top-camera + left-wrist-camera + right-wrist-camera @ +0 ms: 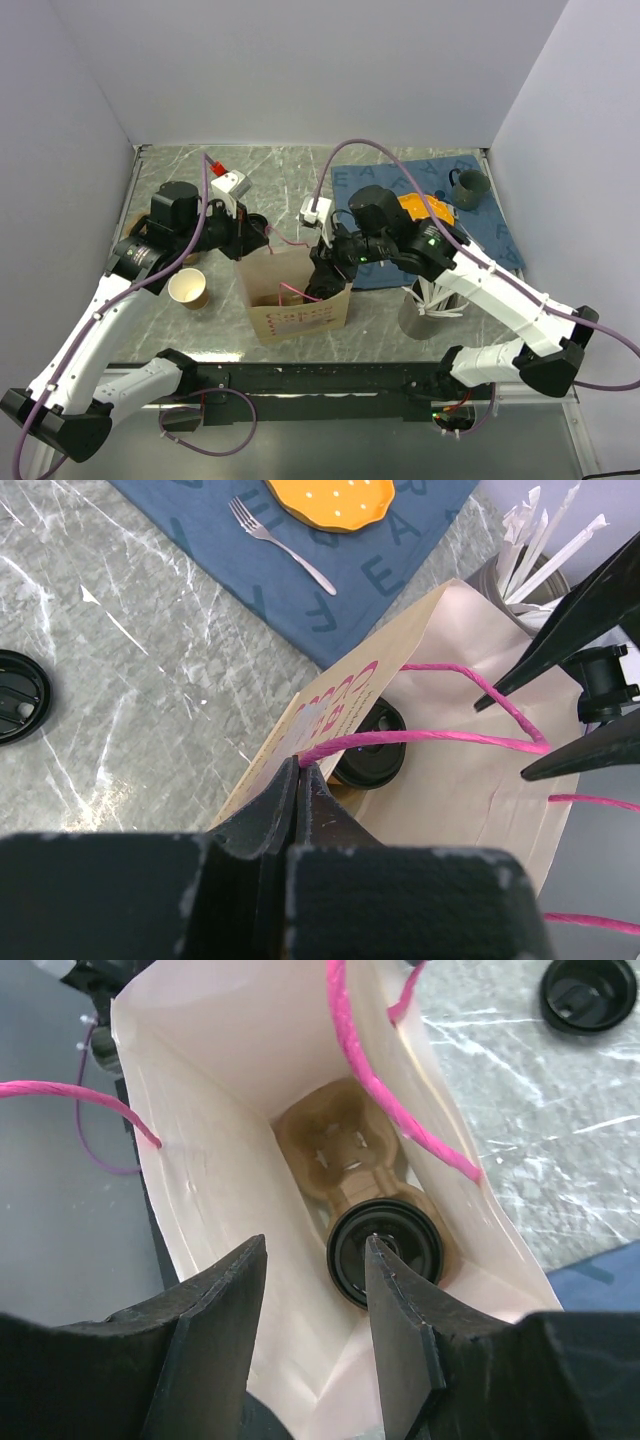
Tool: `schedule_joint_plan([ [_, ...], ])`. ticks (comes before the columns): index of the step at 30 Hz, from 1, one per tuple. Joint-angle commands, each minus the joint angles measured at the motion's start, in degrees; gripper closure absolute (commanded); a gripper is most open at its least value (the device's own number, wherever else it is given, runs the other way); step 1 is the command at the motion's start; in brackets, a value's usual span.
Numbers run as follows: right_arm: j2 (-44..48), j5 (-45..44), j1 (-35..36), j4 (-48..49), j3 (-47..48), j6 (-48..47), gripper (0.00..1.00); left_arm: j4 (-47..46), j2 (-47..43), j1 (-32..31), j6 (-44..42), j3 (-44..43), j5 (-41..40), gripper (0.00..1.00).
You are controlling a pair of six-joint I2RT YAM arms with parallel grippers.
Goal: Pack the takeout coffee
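Note:
The takeout coffee, seen by its round black lid, stands in a brown cardboard carrier at the bottom of the open paper bag. In the left wrist view the lid of the coffee shows inside the bag. My right gripper hovers open over the bag's mouth, nothing between its fingers. My left gripper is shut on the bag's pink cord handle at the bag's rim. In the top view the bag stands at the centre, the left gripper at its back left and the right gripper over it.
An open brown cup with a cream inside stands left of the bag. A loose black lid lies on the marble. A blue mat carries an orange plate, a fork and a dark mug. A metal cup of straws stands right of the bag.

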State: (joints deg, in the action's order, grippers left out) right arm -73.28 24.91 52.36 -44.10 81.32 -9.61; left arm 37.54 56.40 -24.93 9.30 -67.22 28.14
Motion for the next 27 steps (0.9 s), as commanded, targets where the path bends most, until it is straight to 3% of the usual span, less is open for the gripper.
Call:
schedule_joint_plan([
  [1, 2.17, -4.77, -0.06, 0.68, 2.87, 2.83, 0.48, 0.43, -0.68, 0.14, -0.42, -1.95, -0.01, 0.98],
  [3, 2.26, -6.26, -0.06, 0.07, 3.67, 3.63, 0.48, 0.6, -0.51, 0.14, -0.34, -2.47, -0.54, 0.94],
  [6, 2.87, -8.03, 0.02, -0.38, 4.72, 5.65, 0.48, 0.78, -0.5, 0.14, 0.45, -3.44, -0.63, 0.81],
  [9, 4.54, -10.92, -0.06, -1.16, 5.86, 7.75, 0.46, 0.78, -0.59, 0.14, 0.81, -4.49, -1.24, 0.6],
  [10, 5.33, -13.37, -0.06, -1.34, 6.22, 9.15, 0.46, 0.87, -0.68, 0.14, 0.98, -4.85, -1.68, 0.49],
  [14, 7.0, -18.48, -0.06, -3.54, 8.68, 9.52, 0.46, 1.04, -1.21, 0.14, 1.33, -6.43, -3.26, 0.33],
  [15, 7.61, -19.45, -0.06, -3.11, 8.33, 11.35, 0.46, 0.87, -1.47, 0.14, 1.51, -6.61, -4.05, 0.16],
  [17, 8.94, -23.12, -0.15, -3.62, 8.68, 13.02, 0.46, 0.78, -2.43, 0.14, 1.77, -7.04, -4.85, 0.01],
  [21, 9.12, -35.51, -0.15, -9.33, 10.35, 22.49, 0.46, 1.04, -4.98, 0.14, 2.74, -7.57, -10.02, 0.03],
  [27, 7.54, -52.83, -0.68, -24.96, 9.39, 34.54, 0.43, 1.22, -12.27, 0.14, 6.77, -6.96, -23.91, 0.03],
])
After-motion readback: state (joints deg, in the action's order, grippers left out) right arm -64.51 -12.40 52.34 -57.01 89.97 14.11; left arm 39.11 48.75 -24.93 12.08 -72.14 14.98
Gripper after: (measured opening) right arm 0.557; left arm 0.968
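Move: The left hand still pinches the top of the paper bag's far handle right at its fingertips. The lidded coffee inside lies about 2 cm ahead, 11 to its right and 20 below. The spare black lid is some 22 cm ahead and 8 left; the open cup is level, 23 cm left. Below the right hand, the lidded coffee is about 5 cm ahead and 19 down; the straw holder stands some 28 cm right, nearly level. The left fingers let go of the bag's far handle, opening from shut to wide, then the hand lifts about 6 cm, drawing off to the left late on as it swings a little counter-clockwise and tips up. The half-open, empty right hand rises clear of the bag mouth and sweeps right some 10 cm and slightly forward, turning about 45 degrees clockwise and sinking a little at the end. ##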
